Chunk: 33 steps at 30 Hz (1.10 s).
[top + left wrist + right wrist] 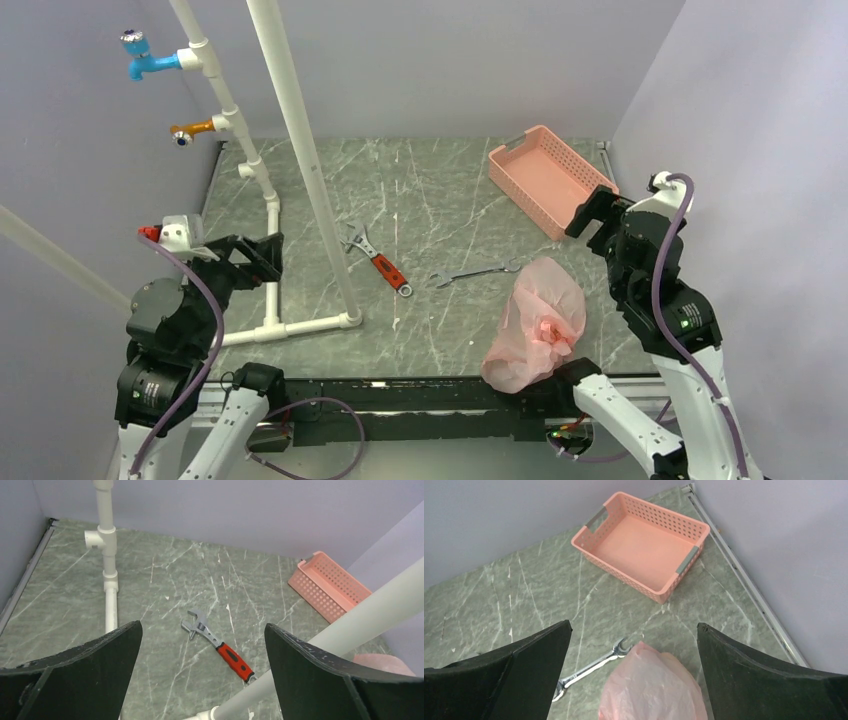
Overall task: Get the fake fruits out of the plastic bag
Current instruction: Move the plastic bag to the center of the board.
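The pink plastic bag lies bunched on the table's near right, next to the right arm's base. It also shows in the right wrist view and as a sliver in the left wrist view. The fake fruits are hidden inside it; only a reddish shape shows through the plastic. My right gripper is open and empty, up above the table beyond the bag, with the bag's top between its fingers in the wrist view. My left gripper is open and empty at the far left, well away from the bag.
A rigid pink slotted basket stands at the back right. A red-handled wrench and a silver spanner lie mid-table. A white pipe frame with a blue tap and an orange tap rises on the left.
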Available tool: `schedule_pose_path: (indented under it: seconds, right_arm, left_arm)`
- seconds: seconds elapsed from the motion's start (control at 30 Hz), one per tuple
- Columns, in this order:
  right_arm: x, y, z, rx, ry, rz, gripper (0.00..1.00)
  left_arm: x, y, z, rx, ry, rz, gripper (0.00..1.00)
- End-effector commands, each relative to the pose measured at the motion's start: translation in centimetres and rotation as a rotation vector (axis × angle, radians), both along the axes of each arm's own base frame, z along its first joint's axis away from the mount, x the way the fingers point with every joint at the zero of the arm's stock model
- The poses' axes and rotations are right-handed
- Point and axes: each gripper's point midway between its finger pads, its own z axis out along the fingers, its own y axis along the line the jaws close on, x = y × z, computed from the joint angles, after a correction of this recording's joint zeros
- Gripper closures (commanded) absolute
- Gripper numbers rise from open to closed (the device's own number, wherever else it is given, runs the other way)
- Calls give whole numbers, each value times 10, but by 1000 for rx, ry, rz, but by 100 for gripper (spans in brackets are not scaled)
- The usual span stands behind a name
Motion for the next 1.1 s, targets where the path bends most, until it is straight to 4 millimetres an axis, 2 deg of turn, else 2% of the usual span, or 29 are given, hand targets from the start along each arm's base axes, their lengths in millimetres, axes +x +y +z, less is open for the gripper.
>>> schedule_pose_path:
  seconds: [0.0, 0.07, 0.23, 0.43, 0.6, 0.77, 0.87, 1.0, 1.07]
  right_arm:
    - [-18, -5, 2, 29, 22, -12, 0]
    - [-24, -5, -3, 41, 40, -3, 0]
    - [-41, 13, -22, 122, 55, 105, 0]
    - [-68, 15, -77, 249, 215, 46, 0]
    - [-82, 18, -112, 336, 294, 1, 0]
    - [-88, 20, -147, 334, 424, -39, 0]
    - [-89, 29, -167, 367, 464, -16, 0]
    - [-87, 57, -189, 455, 507, 88, 1]
    - [-85, 71, -194, 480, 519, 167, 4]
  left_arm:
    - [-4, -1, -8, 14, 18, -10, 0]
    - [-3, -2, -9, 10, 24, -12, 1]
    - [0, -7, -19, -5, 48, -35, 1]
    - [1, -13, -36, -32, 75, -56, 1]
    - [3, -19, -42, -42, 102, -85, 1]
    - [-5, -45, -45, -41, 154, -242, 1]
    - [-13, -56, -50, -47, 195, -312, 1]
    - [-25, -66, -63, -58, 234, -382, 2]
    - [-33, -69, -70, -54, 252, -413, 6]
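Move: The plastic bag's middle lies well below the right hand, about 29 cm down, some 13 cm back towards the base and 5 cm left. The silver wrench lies about 16 cm left of that hand and 1 cm ahead, and the pink basket some 26 cm ahead and 3 cm right, both about 34 cm below. From the left hand the bag is roughly 55 cm right, 6 cm back and 31 cm down. Bring the open right gripper back, then steeply down over the plastic bag, about 19 cm lower and 9 cm back, drifting slightly left; tip the fingers down some 30 degrees and raise the hand's left side. Sink the open left gripper about 7 cm, then swing it some 5 cm right towards the bag, turning clockwise and tipping down. ##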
